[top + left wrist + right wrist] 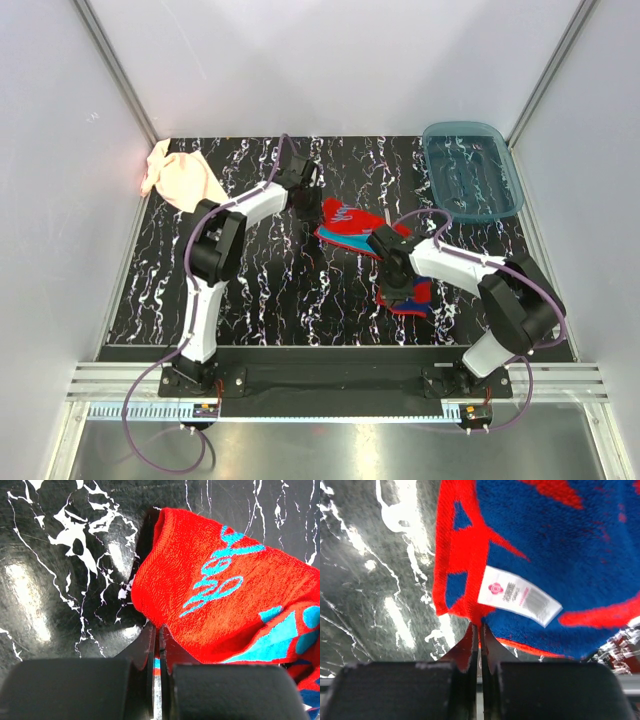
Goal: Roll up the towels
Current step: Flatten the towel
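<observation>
The blue and red towel lies stretched between my two grippers in the middle of the black marbled table. My left gripper is shut on its far left corner. In the left wrist view the jaws pinch the red edge of the towel. My right gripper is shut on the near right corner. In the right wrist view its jaws clamp the red hem of the towel, just below a white label. The peach-pink towel lies crumpled at the far left corner.
A translucent blue plastic tray sits at the far right corner of the table. White walls enclose the table on three sides. Cables loop from both arms over the table.
</observation>
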Robot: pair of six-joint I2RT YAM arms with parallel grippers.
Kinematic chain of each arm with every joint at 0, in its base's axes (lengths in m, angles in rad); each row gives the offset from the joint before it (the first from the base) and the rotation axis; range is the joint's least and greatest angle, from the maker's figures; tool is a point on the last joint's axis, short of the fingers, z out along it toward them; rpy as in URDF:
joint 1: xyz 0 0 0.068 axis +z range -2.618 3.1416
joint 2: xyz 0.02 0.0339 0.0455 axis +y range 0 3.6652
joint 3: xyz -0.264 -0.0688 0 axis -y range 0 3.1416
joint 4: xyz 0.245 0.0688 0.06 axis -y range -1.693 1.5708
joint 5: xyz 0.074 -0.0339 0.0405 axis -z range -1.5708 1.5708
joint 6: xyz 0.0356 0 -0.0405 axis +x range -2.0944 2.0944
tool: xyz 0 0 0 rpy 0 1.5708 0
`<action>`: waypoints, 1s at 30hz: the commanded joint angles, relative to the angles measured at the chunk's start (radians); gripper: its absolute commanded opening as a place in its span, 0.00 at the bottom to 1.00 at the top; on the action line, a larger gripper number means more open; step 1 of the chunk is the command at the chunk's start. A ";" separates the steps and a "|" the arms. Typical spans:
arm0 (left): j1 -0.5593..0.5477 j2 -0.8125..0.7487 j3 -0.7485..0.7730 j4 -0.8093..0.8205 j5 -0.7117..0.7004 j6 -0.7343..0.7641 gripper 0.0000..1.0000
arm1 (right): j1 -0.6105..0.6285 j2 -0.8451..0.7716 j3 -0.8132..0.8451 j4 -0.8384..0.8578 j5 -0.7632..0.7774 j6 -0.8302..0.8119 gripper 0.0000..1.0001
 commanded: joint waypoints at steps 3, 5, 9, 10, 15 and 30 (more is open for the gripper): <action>0.036 -0.148 0.044 -0.068 -0.018 0.026 0.00 | -0.006 -0.049 0.181 -0.083 0.090 -0.042 0.00; 0.054 -0.205 0.071 -0.115 -0.024 0.027 0.00 | -0.047 -0.042 0.322 -0.136 0.093 -0.097 0.00; 0.097 -0.266 0.188 -0.213 -0.047 0.050 0.00 | -0.176 0.013 0.558 -0.195 0.046 -0.178 0.00; 0.118 -0.274 0.210 -0.251 -0.049 0.059 0.00 | -0.217 0.030 0.657 -0.220 0.041 -0.195 0.00; 0.187 -0.237 0.345 -0.411 -0.003 0.078 0.00 | -0.294 0.212 0.995 -0.317 -0.026 -0.266 0.00; 0.347 -0.632 -0.033 -0.319 -0.065 0.151 0.38 | -0.343 0.055 1.044 -0.202 -0.077 -0.301 0.00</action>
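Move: Both hands already pinch the red-blue towel low over the table: its middle lies about 14 cm to the right of the left hand and 5 cm back, and straight ahead of the right hand by some 10 cm. The peach towel is roughly 29 cm left of the left hand and 11 cm ahead. The blue basket stands about 28 cm ahead of the right hand, 21 cm to its right. Both hands swing the pinched towel up 20–25 cm, right forward then slightly back, left leftward and opening. ##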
